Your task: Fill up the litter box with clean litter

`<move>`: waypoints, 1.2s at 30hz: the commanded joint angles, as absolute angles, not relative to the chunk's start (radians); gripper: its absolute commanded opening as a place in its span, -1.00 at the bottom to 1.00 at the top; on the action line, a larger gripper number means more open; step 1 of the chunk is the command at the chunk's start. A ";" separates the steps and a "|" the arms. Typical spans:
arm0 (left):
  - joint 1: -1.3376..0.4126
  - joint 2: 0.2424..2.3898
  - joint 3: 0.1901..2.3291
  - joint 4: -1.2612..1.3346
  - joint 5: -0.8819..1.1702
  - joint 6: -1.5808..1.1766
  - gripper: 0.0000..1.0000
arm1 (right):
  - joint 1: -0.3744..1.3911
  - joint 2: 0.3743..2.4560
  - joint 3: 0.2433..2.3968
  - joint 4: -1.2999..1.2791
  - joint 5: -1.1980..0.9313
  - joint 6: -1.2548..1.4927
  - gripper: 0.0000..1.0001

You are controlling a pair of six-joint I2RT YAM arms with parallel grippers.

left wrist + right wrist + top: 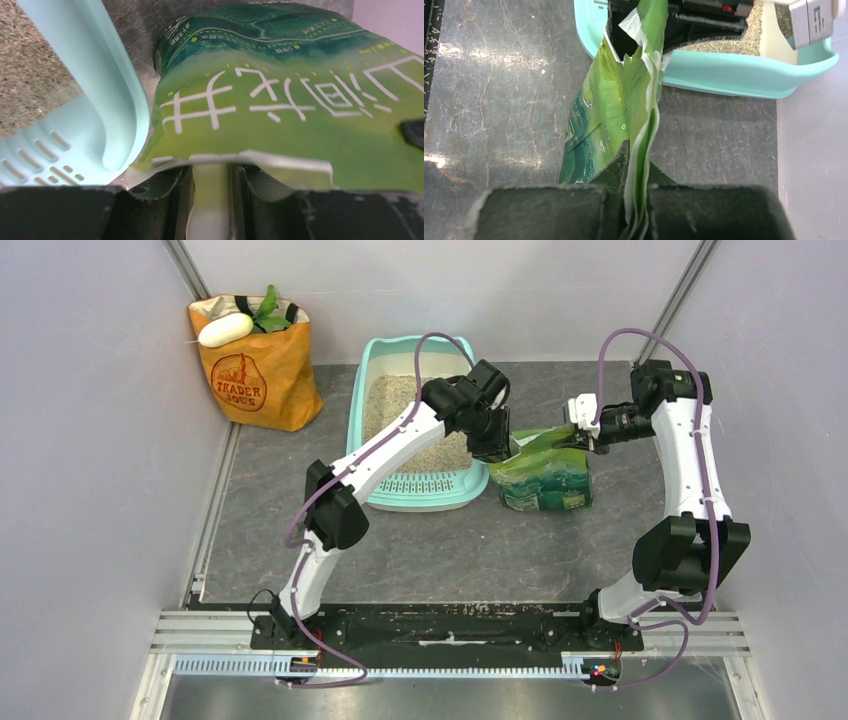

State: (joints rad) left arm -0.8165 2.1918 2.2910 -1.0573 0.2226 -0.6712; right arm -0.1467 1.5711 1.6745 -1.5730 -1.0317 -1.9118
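The mint-teal litter box (pixel 362 390) lies at the back centre, with beige clean litter (pixel 392 400) spread inside it. A green printed bag (pixel 545 480) stands right beside its near right corner. My left gripper (pixel 497 448) is shut on the left end of the bag's torn top edge, a pale fold pinched between its fingers (pixel 212 172). My right gripper (pixel 572 435) is shut on the right end of the same edge (pixel 636 187). The left wrist view shows the bag (pixel 300 100), the box wall (pixel 100 90) and litter (pixel 25 75). The right wrist view shows the bag (pixel 609 110) and the box (pixel 734 75).
An orange paper grocery bag (pixel 255 375) with a white item and green leaves stands at the back left corner. Grey walls close in the left, back and right sides. A metal rail (pixel 400 665) runs along the near edge by the arm bases.
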 commanded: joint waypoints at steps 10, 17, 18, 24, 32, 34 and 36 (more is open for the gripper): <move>-0.849 2.417 2.335 -0.961 0.299 -0.751 -0.96 | -0.147 1.569 1.724 -1.702 -1.110 -1.889 -1.00; -0.833 2.323 2.105 -0.539 0.675 -0.841 -0.96 | -0.147 1.590 1.736 -1.681 -1.106 -1.853 -1.00; -0.831 2.321 2.098 -0.506 0.718 -0.857 -0.96 | -0.148 1.592 1.739 -1.680 -1.106 -1.853 -1.00; -0.801 2.238 1.857 -0.023 0.921 -1.070 -0.96 | -0.160 1.596 1.748 -1.662 -1.098 -1.822 -1.00; -0.735 2.141 1.746 0.178 0.958 -1.167 -0.96 | -0.227 1.585 1.750 -1.662 -1.094 -1.807 -1.00; -0.712 2.117 1.726 0.186 0.960 -1.179 -0.96 | -0.241 1.584 1.752 -1.660 -1.096 -1.808 -1.00; -0.694 2.102 1.716 0.185 0.973 -1.181 -0.96 | -0.252 1.586 1.754 -1.657 -1.102 -1.806 -1.00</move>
State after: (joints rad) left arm -0.7338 2.2005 1.7355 0.0895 0.8894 -1.1194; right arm -0.2291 1.6207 1.6890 -1.5890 -0.9779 -1.7988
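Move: The left hand holds the clear scoop with its bowl already inside the mouth of the green litter bag. The bag's middle is about 10 cm right of that hand, some 4 cm back and 9 cm below. The litter box lies roughly 17 cm left of it, 6 cm ahead and 15 cm below. The right hand already pinches the bag's upper rim, the bag's middle hanging about 7 cm back, 1 cm left and 16 cm below. Drive the left gripper's scoop deeper into the litter bag, about 8 cm right and 4 cm down, then swing the fingers up some 40 degrees from steeply down to nearly level rightward while lifting back to starting height. Keep both grips shut; let the right gripper dip slightly and carry the rim about 3 cm right. ##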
